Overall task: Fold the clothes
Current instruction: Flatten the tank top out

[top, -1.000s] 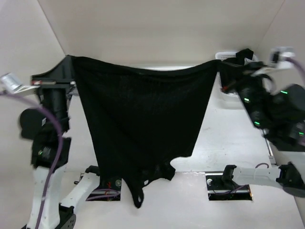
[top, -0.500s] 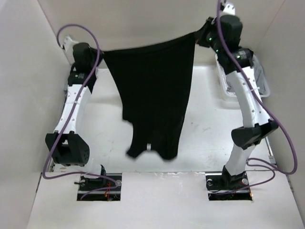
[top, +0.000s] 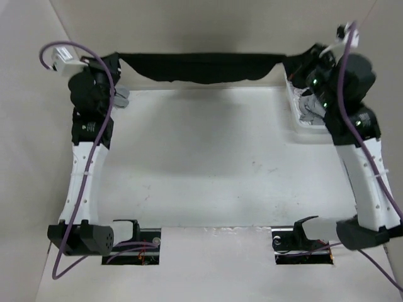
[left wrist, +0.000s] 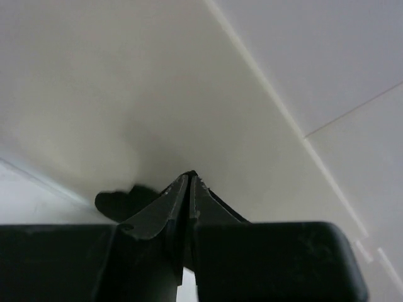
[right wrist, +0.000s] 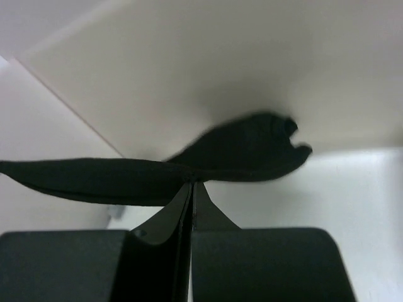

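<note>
The clothes (top: 201, 67), one plain black garment, are stretched as a narrow dark band along the table's far edge, against the back wall. My left gripper (top: 117, 61) is shut on its left end and my right gripper (top: 291, 63) on its right end. In the left wrist view the gripper (left wrist: 190, 176) has its jaws pressed together, and a small dark lump of the clothes (left wrist: 121, 202) shows beside them. In the right wrist view the gripper (right wrist: 192, 182) pinches the clothes (right wrist: 94, 179): the band runs left and a bunched end sticks out to the right.
A small white basket (top: 297, 119) with light grey garments (top: 308, 107) stands at the far right, under the right arm. The white table (top: 201, 163) is enclosed by pale walls at the back and on both sides. Both arm bases sit at the near edge.
The garment hung down as a wide sheet close to the camera. Both arms have swung away to the far edge, and it now shows as a thin band there.
</note>
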`<action>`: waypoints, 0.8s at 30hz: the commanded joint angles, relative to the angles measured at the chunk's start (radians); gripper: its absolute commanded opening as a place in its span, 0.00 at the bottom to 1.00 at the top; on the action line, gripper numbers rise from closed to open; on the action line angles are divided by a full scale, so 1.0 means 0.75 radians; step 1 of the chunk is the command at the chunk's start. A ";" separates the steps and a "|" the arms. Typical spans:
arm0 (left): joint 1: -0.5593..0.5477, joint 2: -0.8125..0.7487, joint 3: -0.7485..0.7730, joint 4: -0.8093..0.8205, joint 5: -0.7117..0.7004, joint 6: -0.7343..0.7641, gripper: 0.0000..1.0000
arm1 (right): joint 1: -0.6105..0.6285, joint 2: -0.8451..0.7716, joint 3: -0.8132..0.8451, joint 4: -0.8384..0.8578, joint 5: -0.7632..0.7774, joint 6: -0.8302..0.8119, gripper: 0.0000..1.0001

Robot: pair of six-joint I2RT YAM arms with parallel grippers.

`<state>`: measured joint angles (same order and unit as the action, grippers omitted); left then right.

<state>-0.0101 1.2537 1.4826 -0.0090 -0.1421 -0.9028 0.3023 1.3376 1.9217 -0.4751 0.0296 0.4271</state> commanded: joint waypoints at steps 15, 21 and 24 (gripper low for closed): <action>-0.169 -1.286 -1.453 -0.598 -0.003 -0.005 0.01 | 1.012 -1.274 -1.924 -0.204 0.469 0.702 0.00; -0.288 -1.477 -1.370 -0.857 -0.117 -0.113 0.01 | 1.506 -1.197 -1.849 -0.471 0.737 1.058 0.00; -0.309 -1.408 -1.337 -0.798 -0.164 -0.109 0.02 | 1.537 -1.064 -1.775 -0.416 0.821 1.000 0.00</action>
<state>-0.2317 0.1562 0.4229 -0.5957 -0.2081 -0.9630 1.4502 0.4801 0.5045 -0.7765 0.5030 1.1076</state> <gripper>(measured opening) 0.028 0.006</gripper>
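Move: Both hands hold the tank top high, over the outer half of the table. The middle of the bare tabletop lies roughly 51 cm below the left hand, 8 cm back and 30 cm to its right; from the right hand it is some 54 cm down, 3 cm back and 21 cm left. The grey folded clothes lie about 15 cm ahead and 20 cm left of the left hand, the basket about 19 cm ahead and 27 cm right of the right hand. Still pinching the two corners of the tank top's lower hem, both hands sweep down fast, first almost straight, then drawing back towards the table's near edge: the left about 33 cm down and 21 cm back, the right some 42 cm down and 29 cm back, easing left. Both tip their fingers downward, the right more and also turning counter-clockwise; neither pair opens. ##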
